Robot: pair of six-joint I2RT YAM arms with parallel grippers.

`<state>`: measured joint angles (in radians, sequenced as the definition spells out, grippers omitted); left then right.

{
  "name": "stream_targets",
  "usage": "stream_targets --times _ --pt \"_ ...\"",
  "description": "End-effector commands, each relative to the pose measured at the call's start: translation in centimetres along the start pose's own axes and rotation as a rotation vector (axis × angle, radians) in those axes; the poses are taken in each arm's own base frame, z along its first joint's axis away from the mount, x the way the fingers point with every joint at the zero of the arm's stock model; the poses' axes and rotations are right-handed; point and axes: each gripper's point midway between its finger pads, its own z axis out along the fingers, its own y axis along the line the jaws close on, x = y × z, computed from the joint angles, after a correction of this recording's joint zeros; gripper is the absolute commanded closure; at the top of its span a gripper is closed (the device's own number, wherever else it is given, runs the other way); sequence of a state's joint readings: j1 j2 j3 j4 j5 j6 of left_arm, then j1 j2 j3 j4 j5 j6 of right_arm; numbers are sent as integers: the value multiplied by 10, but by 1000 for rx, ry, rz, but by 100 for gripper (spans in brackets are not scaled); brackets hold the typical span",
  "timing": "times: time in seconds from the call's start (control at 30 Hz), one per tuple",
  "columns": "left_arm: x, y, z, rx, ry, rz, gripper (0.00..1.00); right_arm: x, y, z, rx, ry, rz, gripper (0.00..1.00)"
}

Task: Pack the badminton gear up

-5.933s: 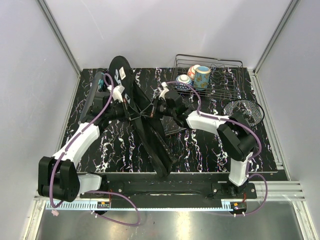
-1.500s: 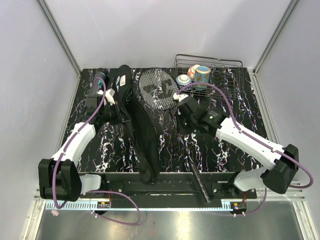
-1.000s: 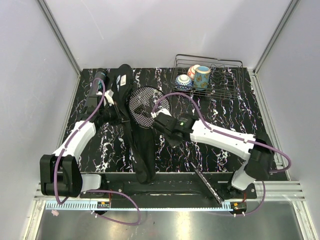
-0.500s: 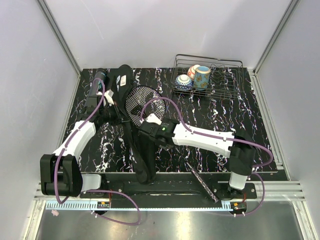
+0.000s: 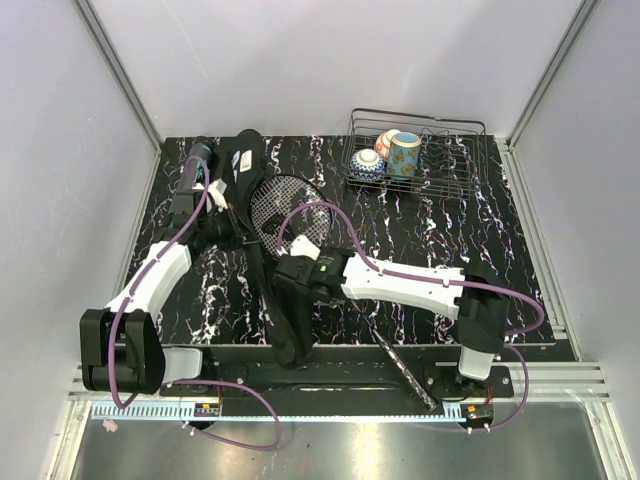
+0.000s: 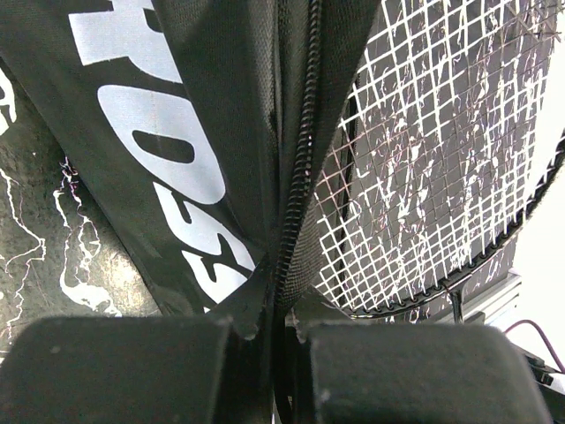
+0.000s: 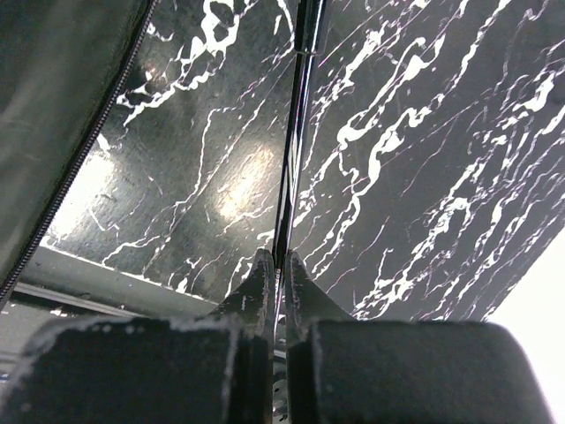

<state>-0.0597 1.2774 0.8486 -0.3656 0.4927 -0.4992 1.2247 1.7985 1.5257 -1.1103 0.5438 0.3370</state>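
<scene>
The long black bag [image 5: 287, 315] with white lettering lies lengthwise on the left half of the table. My left gripper [image 5: 232, 215] is shut on its zipper edge [image 6: 296, 203] and holds the flap up. The black racket [image 5: 281, 205] has its strung head [image 6: 441, 132] at the bag's open side, its left rim behind the flap. My right gripper [image 5: 298, 276] is shut on the thin shaft [image 7: 296, 132], and the handle [image 5: 405, 365] points to the near edge. A dark tube [image 5: 190, 185] lies left of the bag.
A wire basket [image 5: 460, 175] with painted cups [image 5: 404, 152] stands at the back right. The left arm's purple cable [image 5: 185, 235] loops beside the tube. The metal rail [image 5: 330, 375] runs along the near edge under the racket's handle.
My right gripper has moved nearer with the racket's shaft, bringing the head against the bag's opening. The left arm and the bag's flap have moved a little.
</scene>
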Motion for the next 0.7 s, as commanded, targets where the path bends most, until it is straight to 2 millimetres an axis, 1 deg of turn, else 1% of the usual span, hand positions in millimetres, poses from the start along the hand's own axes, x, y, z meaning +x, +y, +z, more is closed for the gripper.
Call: stream_targets --times 0.0,0.07,0.1,0.13,0.17,0.2,0.23,0.27,0.33,0.37,0.43,0.47,0.5,0.53,0.57,0.6,0.63,0.67 --pt "-24 -31 -11 110 -89 59 100 -25 -6 -13 64 -78 -35 100" --pt "-21 -35 -10 125 -78 69 100 -33 -6 -11 82 -90 -49 100" --pt "-18 -39 -8 138 -67 79 100 -44 -4 -12 85 -103 -53 100" --pt "-18 -41 -9 145 -66 85 100 -50 -2 -14 83 -116 -55 100" --pt "-17 -44 -9 152 -64 98 100 -55 3 -13 74 -121 -60 100" --pt "-15 -47 -8 161 -60 107 100 -68 6 -19 53 -158 -50 100" --pt "-14 -48 -9 168 -60 112 100 -74 10 -20 34 -171 -47 100" --pt "-14 -50 -10 176 -64 116 100 -81 18 -21 -8 -190 -32 100" --pt "-15 -56 -13 205 -78 129 100 -87 28 -22 -59 -218 -23 100" --pt "-13 -56 -12 213 -76 126 100 -95 33 -25 -86 -254 5 100" --pt "-15 -63 -14 251 -82 137 100 -98 39 -24 -121 -274 28 100" --pt "-13 -64 -14 262 -76 135 100 -106 48 -31 -191 -312 55 100" --pt "-13 -65 -15 268 -75 141 100 -101 53 -26 -209 -306 54 100" --pt "-13 -65 -15 269 -78 146 100 -100 55 -27 -230 -319 63 100" --pt "-13 -66 -16 271 -81 151 100 -109 52 -35 -257 -371 100 100" --pt "-13 -69 -16 286 -84 157 100 -101 51 -25 -253 -357 117 100" --pt "-12 -72 -17 303 -85 161 100 -101 48 -23 -254 -365 140 100" --pt "-10 -74 -17 322 -77 150 100 -110 44 -29 -287 -407 185 100"
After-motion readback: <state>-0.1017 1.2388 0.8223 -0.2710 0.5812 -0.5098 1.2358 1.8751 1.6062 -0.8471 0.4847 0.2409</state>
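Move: The badminton bag lies open to the left of the right hand, which already grips the racket's shaft: the middle of its near half is about 15 cm left, roughly level, some 8 cm lower. The racket head sits 18 cm ahead and 13 cm left of that hand. From the left hand, pinching the bag's zip edge, the head is about 11 cm right and 7 cm ahead; the shuttle tube is roughly 13 cm ahead and 14 cm left. The racket, still pinched by its shaft, is carried left by the right hand about 8 cm in a low arc, over the open bag, its head going further in behind the held flap; the hand dips late and its left side rolls up some 10 degrees. The left hand keeps its pinch on the zip edge and draws it 2 to 3 cm right and about 2 cm up, towards the racket. ##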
